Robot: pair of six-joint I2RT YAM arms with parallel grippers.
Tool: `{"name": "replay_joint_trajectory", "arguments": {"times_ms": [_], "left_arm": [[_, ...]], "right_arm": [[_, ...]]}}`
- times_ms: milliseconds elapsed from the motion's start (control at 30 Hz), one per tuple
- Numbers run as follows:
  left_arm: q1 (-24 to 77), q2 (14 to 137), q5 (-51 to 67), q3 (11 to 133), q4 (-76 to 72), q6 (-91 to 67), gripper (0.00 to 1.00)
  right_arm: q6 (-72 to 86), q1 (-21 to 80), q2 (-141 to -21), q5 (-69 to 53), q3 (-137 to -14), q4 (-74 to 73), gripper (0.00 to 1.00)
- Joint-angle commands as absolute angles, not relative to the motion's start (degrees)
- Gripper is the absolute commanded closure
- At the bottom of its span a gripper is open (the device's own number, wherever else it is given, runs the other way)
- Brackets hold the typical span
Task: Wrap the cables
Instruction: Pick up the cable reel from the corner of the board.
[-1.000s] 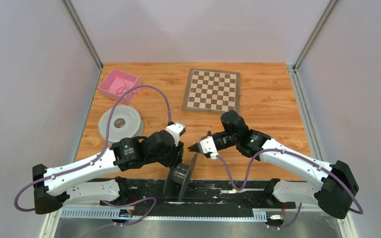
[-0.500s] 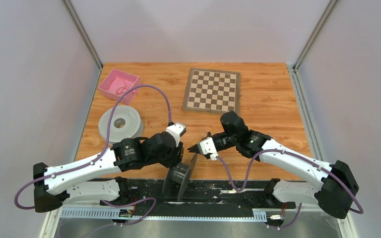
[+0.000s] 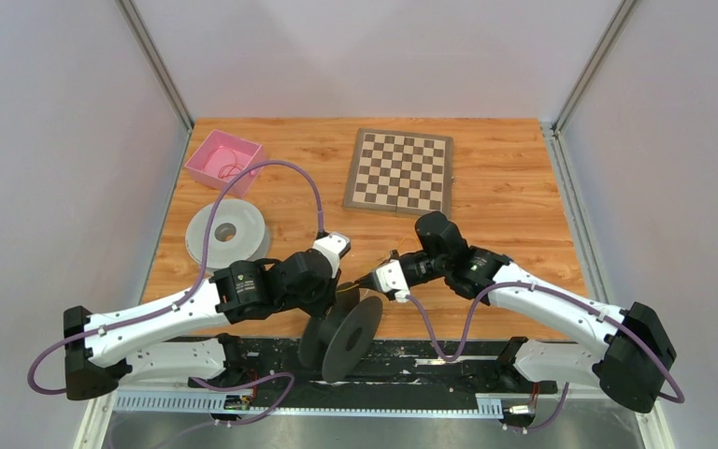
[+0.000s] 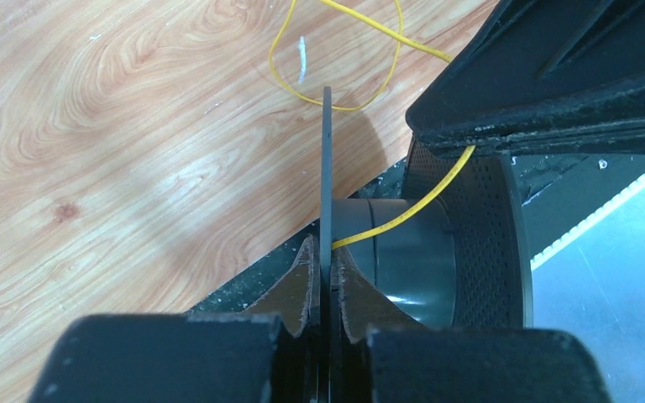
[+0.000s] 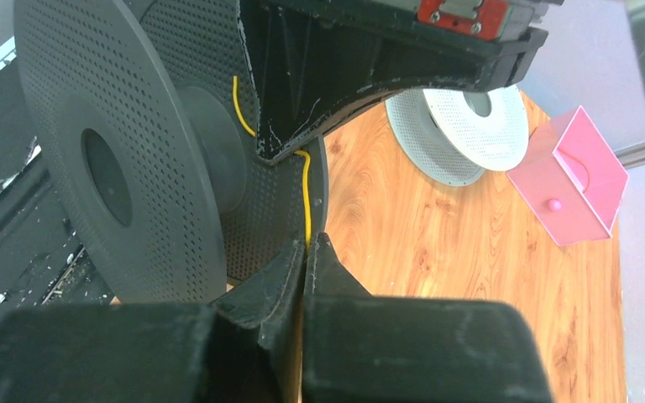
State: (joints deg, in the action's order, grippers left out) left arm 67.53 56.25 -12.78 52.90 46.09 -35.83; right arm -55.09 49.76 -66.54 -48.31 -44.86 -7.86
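A black spool (image 3: 341, 329) stands on edge at the table's near edge, over the dark rail. My left gripper (image 4: 325, 248) is shut on its thin far flange (image 4: 327, 168); the hub (image 4: 407, 252) lies just right of the fingers. A yellow cable (image 4: 403, 217) runs from the hub up past my right gripper and loops on the wood (image 4: 336, 105). My right gripper (image 5: 306, 243) is shut on that yellow cable (image 5: 306, 193), close against the spool (image 5: 117, 168). A thin reddish cable (image 3: 231, 168) lies looped inside the pink box.
The pink box (image 3: 224, 161) sits at the far left, with a grey spool (image 3: 226, 231) lying flat just in front of it. A chessboard (image 3: 400, 170) lies at the far centre. Both arms (image 3: 159, 313) crowd the near middle, fingertips almost touching.
My left gripper has shut on the black spool's flange. The spool has swung so its face shows more from above. The right gripper has stayed shut on the yellow cable.
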Motion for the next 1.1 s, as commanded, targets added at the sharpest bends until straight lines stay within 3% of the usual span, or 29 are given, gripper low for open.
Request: {"name": "replay_joint_trajectory", "arguments": {"times_ms": [0, 300, 567, 800, 1067], "left_arm": [[67.94, 56.07, -14.26, 54.69, 46.5, -37.23, 1.0], [67.16, 53.26, -22.63, 55.95, 46.42, -33.49, 1.0], [61.54, 50.79, -18.11, 56.93, 44.92, -30.6, 1.0], [59.04, 49.41, -19.42, 59.77, 48.37, -29.51, 1.0], [56.02, 48.65, -23.78, 62.69, 50.26, -26.71, 1.0]], "right_arm": [[-54.48, 50.01, -64.6, -48.06, -43.81, -6.69, 1.0], [-51.49, 49.95, -63.33, -41.86, -42.6, -5.45, 1.0], [-47.14, 49.71, -65.73, -39.0, -41.68, 1.99, 0.99], [-39.52, 49.65, -63.75, -33.08, -41.5, 7.87, 0.71], [-22.71, 49.65, -59.81, -16.32, -35.99, 25.23, 0.58]]}}
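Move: My left hand already grips the rim of the black cable reel. The reel's middle is about 8 cm below that hand, some 3 cm back and 3 cm right; the white reel stands roughly 18 cm ahead and 25 cm left, 12 cm lower. From my right hand, which pinches the yellow cable, the black reel's middle is about 6 cm back, 4 cm left and 8 cm down. The chessboard lies 33 cm ahead of that hand, 8 cm right and 18 cm down. With my left fingers closed on the flange and the cable, I carry the black reel up, left and forward, about 5 cm each way, towards the white reel, tipping the hand up slightly. My right hand sinks a little, then goes forward about 6 cm and up, turning some 25 degrees clockwise, and opens partway to let go of the yellow cable. ##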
